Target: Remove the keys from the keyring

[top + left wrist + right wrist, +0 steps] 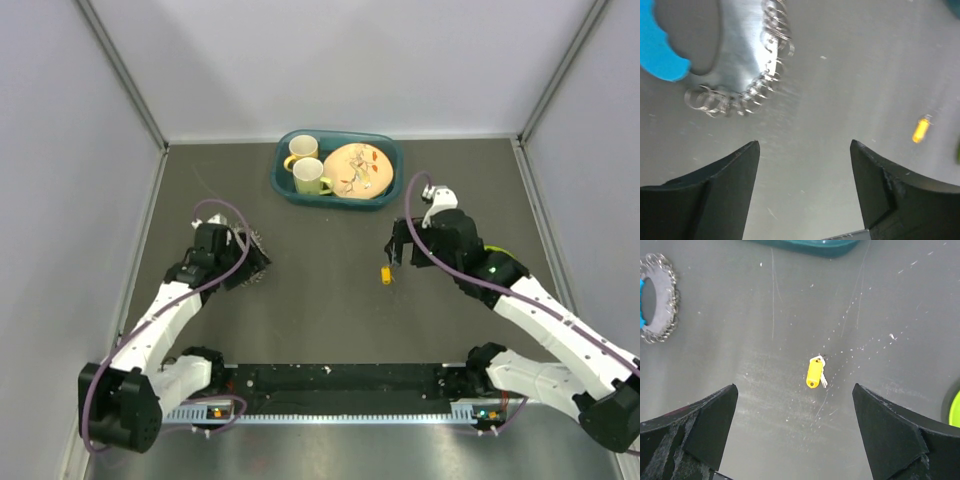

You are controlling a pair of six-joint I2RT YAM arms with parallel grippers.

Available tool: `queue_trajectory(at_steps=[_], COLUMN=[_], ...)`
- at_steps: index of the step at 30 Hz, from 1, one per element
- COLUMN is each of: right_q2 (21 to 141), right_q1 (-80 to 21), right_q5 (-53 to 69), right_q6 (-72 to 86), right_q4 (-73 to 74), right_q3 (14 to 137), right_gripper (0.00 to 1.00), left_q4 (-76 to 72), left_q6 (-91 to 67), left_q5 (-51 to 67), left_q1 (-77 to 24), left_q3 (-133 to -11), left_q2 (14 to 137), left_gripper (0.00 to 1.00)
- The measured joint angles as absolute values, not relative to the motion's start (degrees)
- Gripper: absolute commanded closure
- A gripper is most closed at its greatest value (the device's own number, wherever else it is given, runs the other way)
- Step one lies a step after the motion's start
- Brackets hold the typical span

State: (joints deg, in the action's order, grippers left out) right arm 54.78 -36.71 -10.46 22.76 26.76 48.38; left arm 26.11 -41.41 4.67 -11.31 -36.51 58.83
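A key with a yellow head piece and a small silvery blade lies flat on the grey table, apart from everything else; it also shows as a yellow key and a yellow key. The keyring bunch, several small silvery wire loops round a grey disc with a blue piece, lies at the left as the keyring bunch and the keyring bunch. My left gripper stands open just short of the loops, holding nothing. My right gripper is wide open well above the yellow key.
A teal basin at the back middle holds two mugs and a plate with a painted pattern on it. Grey walls close the table on three sides. A dark rail runs along the near edge between the arm bases.
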Motion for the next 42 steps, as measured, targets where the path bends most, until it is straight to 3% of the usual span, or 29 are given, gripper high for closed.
queue_trajectory(at_steps=[4, 19, 26, 42], right_q2=[53.12, 34.96, 26.24, 25.12], right_q1=[-36.71, -36.71, -36.71, -36.71], right_q5=[-11.22, -8.49, -8.80, -8.73], right_q6=[24.73, 27.55, 28.38, 28.18], right_q4=[30.57, 33.08, 33.21, 34.15], right_q3=[53.23, 56.90, 52.82, 51.96], right_gripper=[0.01, 0.01, 0.01, 0.01], left_q4=[25.61, 5.15, -2.17, -2.72], left_q6=[-39.27, -28.56, -28.84, -26.87], left_q5=[11.11, 39.05, 43.40, 43.18], left_q1=[-12.19, -14.31, -14.33, -14.37], left_q3=[-36.73, -38.79, -35.81, -35.14], left_q2=[55.66, 37.95, 30.79, 26.04], left_gripper=[0.01, 0.01, 0.01, 0.01])
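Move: The keyring the left hand has just left lies about 4 cm ahead of it, 5 cm to its left and 3 cm below; the yellow key is level ahead, some 28 cm to its right. From the right hand that key is about 4 cm ahead, 4 cm left and 12 cm below, and the green plate roughly 4 cm ahead and 20 cm right, also on the table. Both hands rise back from keyring and key: left about 23 cm, opening, tipping fingers up; right about 13. ##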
